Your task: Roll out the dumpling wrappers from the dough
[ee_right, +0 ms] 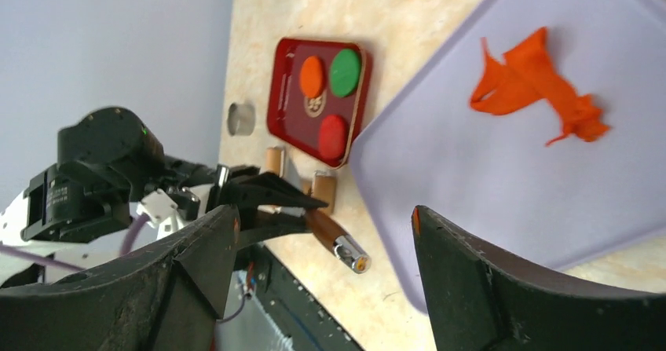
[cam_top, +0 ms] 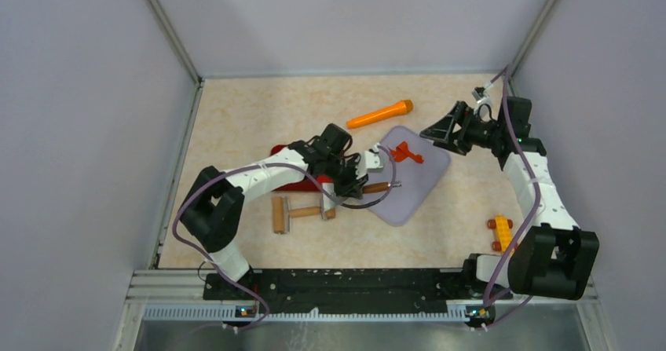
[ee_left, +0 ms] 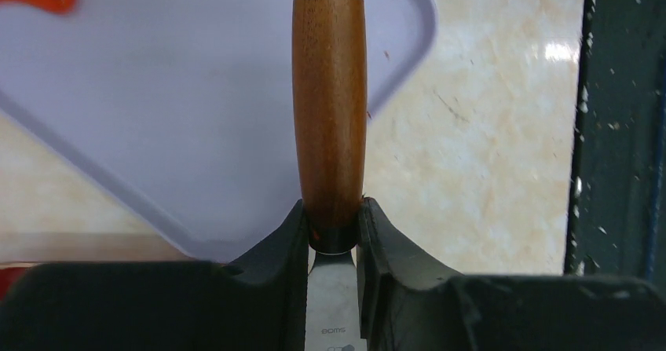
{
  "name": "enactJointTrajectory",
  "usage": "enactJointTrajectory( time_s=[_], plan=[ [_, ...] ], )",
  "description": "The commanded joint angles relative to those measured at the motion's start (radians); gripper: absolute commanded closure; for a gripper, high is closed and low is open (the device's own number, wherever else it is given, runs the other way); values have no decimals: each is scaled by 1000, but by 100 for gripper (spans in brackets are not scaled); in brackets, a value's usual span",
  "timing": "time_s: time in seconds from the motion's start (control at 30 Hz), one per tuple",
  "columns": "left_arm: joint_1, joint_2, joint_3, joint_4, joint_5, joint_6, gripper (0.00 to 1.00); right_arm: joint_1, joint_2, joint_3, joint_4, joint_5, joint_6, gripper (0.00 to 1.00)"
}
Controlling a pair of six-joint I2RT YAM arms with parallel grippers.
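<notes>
A ragged piece of orange-red dough [cam_top: 406, 153] [ee_right: 542, 84] lies on the lavender mat [cam_top: 416, 190] [ee_right: 471, 178]. One flat orange disc, a dumpling wrapper [ee_right: 312, 76], rests in the red tray [ee_right: 276, 92] beside a green disc [ee_right: 345, 71], a red disc [ee_right: 333, 135] and a brown patterned one. My left gripper [cam_top: 369, 182] [ee_left: 334, 206] is shut on a wooden-handled tool [ee_left: 330, 107] [cam_top: 379, 187] [ee_right: 334, 237], whose metal-capped end points over the mat's near-left edge. My right gripper [cam_top: 434, 131] [ee_right: 322, 210] hovers open above the mat's far right corner, holding nothing.
A wooden roller [cam_top: 294, 212] lies left of the mat, near the tray [cam_top: 292, 184]. An orange flashlight [cam_top: 381, 114] sits behind the mat. A yellow toy [cam_top: 499, 232] lies at the right front. A small metal ring [ee_right: 241, 118] stands beyond the tray.
</notes>
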Motion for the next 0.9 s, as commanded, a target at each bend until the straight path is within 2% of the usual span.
enactJointTrajectory(
  time_s=[0.0, 0.23, 0.43, 0.5, 0.57, 0.67, 0.77, 0.87],
  plan=[
    [-5, -67, -86, -39, 95, -26, 100, -26, -32, -1, -26, 88, -62, 19],
    [-66, -144, -293, 21, 80, -102, 100, -27, -26, 19, -54, 150, -125, 18],
    [-132, -115, -331, 111, 10, -200, 100, -27, -27, 41, -91, 165, -169, 18],
    [-139, -89, -321, 141, -17, -253, 92, -26, -29, 50, -106, 168, -187, 18],
    [-141, -60, -291, 134, -34, -291, 75, -27, -29, 63, -127, 177, -202, 18],
    [-139, -59, -235, 62, -40, -262, 61, -27, -27, 99, -156, 183, -225, 18],
    [-98, -105, -184, -35, 3, -153, 52, -27, -15, 162, -214, 199, -266, 18],
    [-13, -142, -97, -152, 58, -17, 47, -27, 4, 234, -289, 232, -332, 17]
  ],
)
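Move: The spatula in the left fingers is bound for the bare table edge: its spot lies about 11 cm back, 4 cm to the left and 8 cm below this hand. From the same hand the wooden roller is some 17 cm left and 4 cm back, the lavender board about 7 cm ahead and 10 cm right. From the empty right hand, that bare spot is roughly 18 cm back, 25 cm left and 20 cm below. Left hand lowers the spatula back about 11 cm onto the table, opens and rises; right hand eases right. ##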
